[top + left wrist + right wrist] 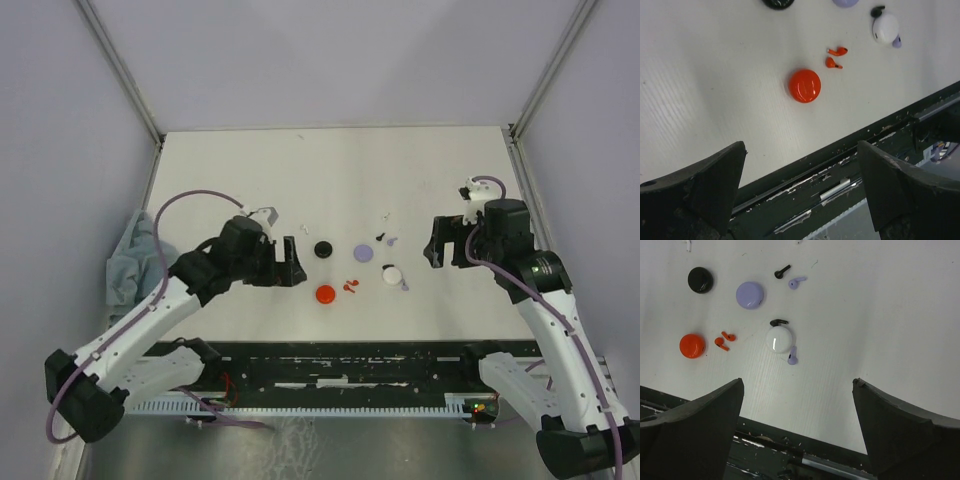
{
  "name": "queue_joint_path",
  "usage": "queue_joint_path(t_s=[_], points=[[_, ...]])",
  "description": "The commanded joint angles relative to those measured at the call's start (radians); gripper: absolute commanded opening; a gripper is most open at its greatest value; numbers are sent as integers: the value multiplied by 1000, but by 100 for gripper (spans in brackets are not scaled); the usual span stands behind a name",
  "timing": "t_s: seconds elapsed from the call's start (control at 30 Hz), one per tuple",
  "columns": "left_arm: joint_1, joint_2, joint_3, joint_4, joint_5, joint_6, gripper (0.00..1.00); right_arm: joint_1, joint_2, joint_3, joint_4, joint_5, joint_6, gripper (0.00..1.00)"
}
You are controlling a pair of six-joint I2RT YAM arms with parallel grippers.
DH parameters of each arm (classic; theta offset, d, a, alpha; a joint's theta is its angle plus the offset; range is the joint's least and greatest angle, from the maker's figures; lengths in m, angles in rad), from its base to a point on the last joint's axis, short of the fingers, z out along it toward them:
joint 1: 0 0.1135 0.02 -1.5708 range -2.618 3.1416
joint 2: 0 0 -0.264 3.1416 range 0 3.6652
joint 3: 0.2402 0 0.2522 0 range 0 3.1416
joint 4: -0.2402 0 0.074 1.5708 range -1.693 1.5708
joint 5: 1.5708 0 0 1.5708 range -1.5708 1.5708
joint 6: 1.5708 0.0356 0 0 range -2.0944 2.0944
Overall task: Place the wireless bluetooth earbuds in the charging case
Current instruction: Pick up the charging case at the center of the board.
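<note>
Several round charging cases lie shut mid-table: black, lavender, white and red. Two red earbuds lie just right of the red case. A black earbud and a lavender earbud touch the white case. Another black earbud and a lavender one lie farther back. My left gripper hangs open left of the cases, my right gripper open to their right; both are empty.
A grey cloth is bunched at the table's left edge. A dark scuffed rail runs along the near edge, between the arm bases. Pale walls and metal posts enclose the table. Small white bits lie behind the cases.
</note>
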Motion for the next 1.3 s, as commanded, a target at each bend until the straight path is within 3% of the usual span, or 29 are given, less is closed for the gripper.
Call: queue_joint_path(t_s=[0.0, 0.17, 0.37, 0.73, 1.1, 1.27], points=[[-181, 109, 33, 43, -148, -90, 99, 7, 12, -8, 36, -73, -18, 99], [-348, 308, 128, 23, -289, -112, 99, 7, 15, -30, 37, -102, -19, 99], [-429, 526, 252, -21, -392, -110, 99, 6, 34, -39, 37, -138, -13, 99], [-447, 702, 301, -10, -436, -148, 93, 11, 50, -42, 39, -141, -7, 99], [-448, 790, 306, 35, -425, -155, 78, 20, 59, -47, 45, -134, -2, 99], [-447, 817, 299, 61, -432, -159, 75, 24, 60, -50, 42, -132, -2, 99]])
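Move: The red charging case lies about 9 cm to the left hand's right, 2 cm ahead and some 15 cm below. The red earbuds are about 6 cm right of that case and 2 cm farther out; the black case stands 12 cm straight beyond it, the purple case 11 cm beyond and 9 cm to its right. From the right hand, the red case lies roughly 23 cm left, level fore and aft, and 20 cm below. The red charging case is what the left hand comes down on: it swings right about 9 cm while sinking, bowing slightly back and out again, then drops nearly straight, 13 cm lower in all. The wrist rolls some 30 degrees, left side up, so the fingers point mostly down, and they narrow to about three-quarters open without touching the case. The right hand, still open, eases down and left a little. ##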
